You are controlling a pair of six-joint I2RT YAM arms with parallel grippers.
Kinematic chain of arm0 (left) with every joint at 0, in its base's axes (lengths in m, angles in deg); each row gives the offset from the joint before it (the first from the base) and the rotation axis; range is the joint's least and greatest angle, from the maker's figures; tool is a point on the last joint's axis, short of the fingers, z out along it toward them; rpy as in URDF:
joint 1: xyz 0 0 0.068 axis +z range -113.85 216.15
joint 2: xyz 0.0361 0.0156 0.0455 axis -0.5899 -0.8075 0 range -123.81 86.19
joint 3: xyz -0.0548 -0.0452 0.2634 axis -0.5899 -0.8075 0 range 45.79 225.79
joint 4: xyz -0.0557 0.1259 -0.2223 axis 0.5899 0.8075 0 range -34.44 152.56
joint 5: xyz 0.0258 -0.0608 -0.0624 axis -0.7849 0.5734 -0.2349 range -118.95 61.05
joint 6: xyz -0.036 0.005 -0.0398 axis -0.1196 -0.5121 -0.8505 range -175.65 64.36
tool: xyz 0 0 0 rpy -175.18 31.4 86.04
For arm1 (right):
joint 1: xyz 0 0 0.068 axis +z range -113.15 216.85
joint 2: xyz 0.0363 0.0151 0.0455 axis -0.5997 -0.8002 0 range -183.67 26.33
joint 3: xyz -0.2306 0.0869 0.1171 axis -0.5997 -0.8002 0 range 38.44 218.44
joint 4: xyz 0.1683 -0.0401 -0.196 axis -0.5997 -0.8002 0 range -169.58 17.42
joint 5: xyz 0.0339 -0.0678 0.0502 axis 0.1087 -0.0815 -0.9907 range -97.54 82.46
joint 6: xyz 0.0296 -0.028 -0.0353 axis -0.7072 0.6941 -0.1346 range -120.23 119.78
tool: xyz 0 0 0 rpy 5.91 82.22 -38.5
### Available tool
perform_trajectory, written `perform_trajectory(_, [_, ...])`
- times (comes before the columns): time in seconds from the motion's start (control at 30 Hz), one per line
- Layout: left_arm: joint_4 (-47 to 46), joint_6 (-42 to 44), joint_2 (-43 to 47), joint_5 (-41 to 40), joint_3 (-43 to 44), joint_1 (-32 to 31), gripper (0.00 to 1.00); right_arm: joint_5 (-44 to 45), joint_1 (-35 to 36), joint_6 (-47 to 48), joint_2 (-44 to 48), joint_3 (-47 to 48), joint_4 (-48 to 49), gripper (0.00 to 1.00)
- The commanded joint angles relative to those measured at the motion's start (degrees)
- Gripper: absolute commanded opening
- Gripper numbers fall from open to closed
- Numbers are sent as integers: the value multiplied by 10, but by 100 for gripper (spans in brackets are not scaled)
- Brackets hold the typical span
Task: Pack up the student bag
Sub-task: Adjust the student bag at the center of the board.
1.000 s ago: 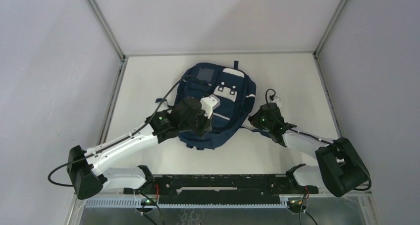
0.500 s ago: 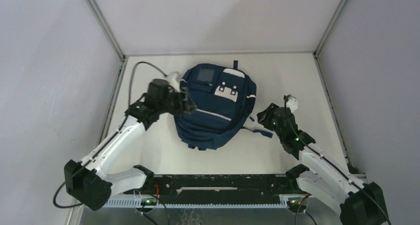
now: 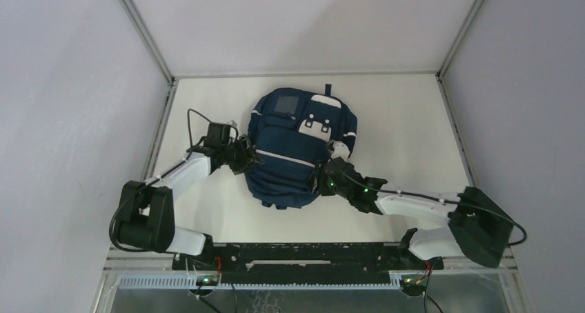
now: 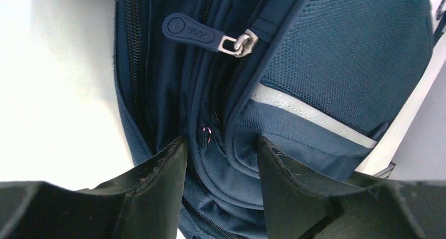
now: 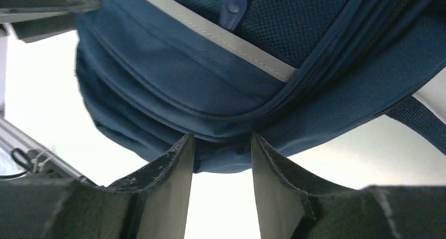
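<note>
The student bag (image 3: 296, 147), navy with white patches and a grey window, lies flat in the middle of the table. My left gripper (image 3: 250, 160) is at its left side. In the left wrist view this gripper (image 4: 221, 141) stands open, and a fold of bag fabric (image 4: 326, 55) bulges between its fingers below a navy zipper pull (image 4: 192, 31). My right gripper (image 3: 323, 182) is at the bag's lower right edge. The right wrist view shows it (image 5: 222, 136) open, fingertips touching the bag's rim (image 5: 173, 81), with bare table between the fingers.
The white table (image 3: 414, 120) is walled by pale panels and metal posts. A black rail (image 3: 296, 254) runs along the near edge. A dark strap (image 5: 421, 120) trails from the bag to the right. Part of the left arm (image 5: 42, 2) shows beyond the bag.
The left gripper came off the bag's top, swung out left and settled at its left side. The right gripper moved in from the right to the lower right edge. Both opened.
</note>
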Motion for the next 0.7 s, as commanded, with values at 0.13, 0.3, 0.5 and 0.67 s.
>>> perform_trajectory(0.13, [-103,-65,-28,91,2,-189,56,-80,-151,-9,-39,-14,13,50])
perform_trajectory(0.3, [-67,-36,-40,135,93,-292,57,-67,-219,58,60,-13,-44,50])
perform_trajectory(0.5, [45,54,30,28,129,-240,60,-66,-228,107,180,33,-153,51])
perform_trajectory(0.67, [84,117,31,-34,126,-201,60,-70,-228,92,242,33,-208,51])
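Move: The student bag's middle lies about 12 cm to the right of the left hand and 3 cm ahead, a little lower; that hand is at the bag's left edge. From the right hand, over the bag's lower right part, the middle is some 8 cm ahead and 4 cm left. The bag's bottom end is roughly 13 cm back and 6 cm right of the left hand; the white snap flap is about 13 cm straight ahead of the right hand. The bag's lower left side is pushed rightward by the left fingers, kept half open: that hand sweeps about 16 cm right and 9 cm back, turning clockwise some 30 degrees, then lifts clear, easing back left and forward. The right hand sinks 4 cm, gives way some 11 cm right and 5 cm forward towards the bag's right edge, and rises about 12 cm, its fingers also staying half open. ##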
